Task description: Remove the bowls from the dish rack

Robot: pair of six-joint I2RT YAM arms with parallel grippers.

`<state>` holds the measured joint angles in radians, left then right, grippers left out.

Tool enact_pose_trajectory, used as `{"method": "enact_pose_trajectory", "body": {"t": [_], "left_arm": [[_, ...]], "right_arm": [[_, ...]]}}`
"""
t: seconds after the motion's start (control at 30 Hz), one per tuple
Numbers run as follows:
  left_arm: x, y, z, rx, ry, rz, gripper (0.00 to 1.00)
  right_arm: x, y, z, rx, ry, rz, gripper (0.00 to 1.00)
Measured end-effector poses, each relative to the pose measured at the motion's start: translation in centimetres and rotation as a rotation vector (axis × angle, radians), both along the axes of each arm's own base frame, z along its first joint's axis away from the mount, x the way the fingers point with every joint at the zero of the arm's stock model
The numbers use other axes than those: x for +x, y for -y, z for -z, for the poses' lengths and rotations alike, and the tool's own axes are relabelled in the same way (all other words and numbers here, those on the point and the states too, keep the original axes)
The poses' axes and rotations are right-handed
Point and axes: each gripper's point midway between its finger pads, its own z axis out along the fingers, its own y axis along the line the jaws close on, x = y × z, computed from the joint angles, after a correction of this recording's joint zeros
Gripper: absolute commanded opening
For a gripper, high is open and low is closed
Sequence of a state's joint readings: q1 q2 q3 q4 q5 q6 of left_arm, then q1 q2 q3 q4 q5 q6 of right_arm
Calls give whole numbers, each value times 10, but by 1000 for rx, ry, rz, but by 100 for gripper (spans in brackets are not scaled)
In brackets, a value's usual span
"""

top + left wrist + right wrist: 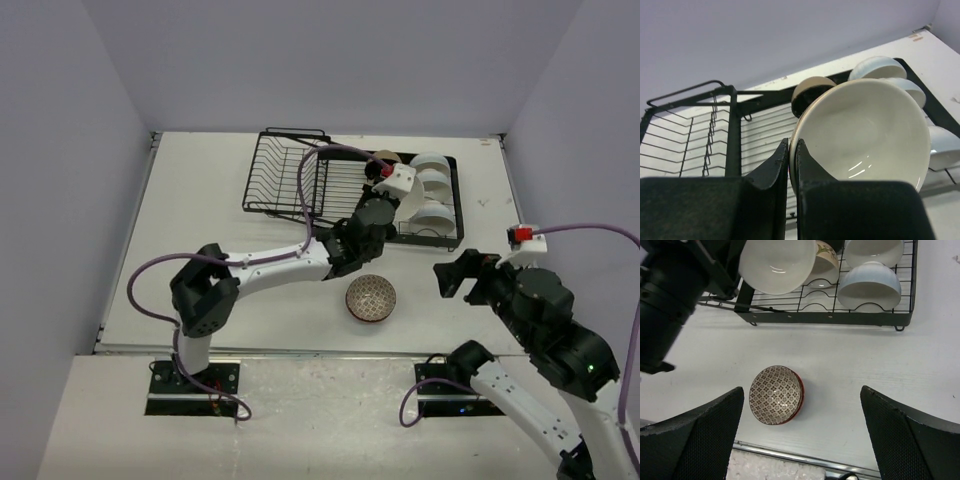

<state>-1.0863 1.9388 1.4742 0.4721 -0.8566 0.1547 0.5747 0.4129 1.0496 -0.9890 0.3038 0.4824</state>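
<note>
My left gripper (792,142) is shut on the rim of a plain white bowl (865,130), one finger inside and one outside. That bowl (777,262) is tipped on edge over the near middle part of the black wire dish rack (285,175). Behind it in the rack stand a beige bowl with a black inside (812,90) and white bowls (877,67). A brown net-patterned bowl (370,298) lies on the table in front of the rack. My right gripper (802,390) hangs open above and to the right of that patterned bowl (776,395), holding nothing.
The rack's smaller basket section (685,145) on the left holds nothing that I can see. A pale bowl (869,285) rests against the rack's front rail (825,317). The table's near edge (790,452) runs just below the patterned bowl. Grey walls enclose the table.
</note>
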Motion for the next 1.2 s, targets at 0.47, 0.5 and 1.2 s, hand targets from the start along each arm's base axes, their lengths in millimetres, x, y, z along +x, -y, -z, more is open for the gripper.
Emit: {"method": "enact_pose_trajectory", "body": {"t": [0.47, 0.5, 1.2], "left_arm": [[-103, -36, -23, -263, -452, 281, 0], [-109, -38, -19, -267, -476, 295, 0], [-137, -85, -37, -376, -503, 278, 100]], "right_arm": [[81, -70, 26, -65, -153, -84, 37], [85, -74, 29, -70, -162, -86, 34], [83, -78, 81, -106, -325, -111, 0]]}}
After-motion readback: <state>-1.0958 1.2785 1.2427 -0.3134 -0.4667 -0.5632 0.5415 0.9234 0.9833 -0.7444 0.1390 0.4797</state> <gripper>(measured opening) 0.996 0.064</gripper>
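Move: The left hand already pinches the cream bowl by its left rim, the bowl's middle some 6 cm to its right. The stacked bowls stand about 17 cm back of this hand, 1 cm left and 24 below; the front white bowl in the rack is roughly 2 cm ahead, 13 right and 17 below. From the open right hand the cream bowl lies some 22 cm ahead, 10 left and 5 below, the stacked bowls about 5 ahead, 15 left and 26 below. Drawing back about 13 cm and a little left, the left hand brings the cream bowl towards the stacked bowls and tips down some 30 degrees, while the right hand reaches forward and left, sinking, and closes on the bowl's right rim. The left hand holds until that grip is shut, opens and backs off left and up; the right, still pinching, tips down and lowers a few centimetres towards the stack. ##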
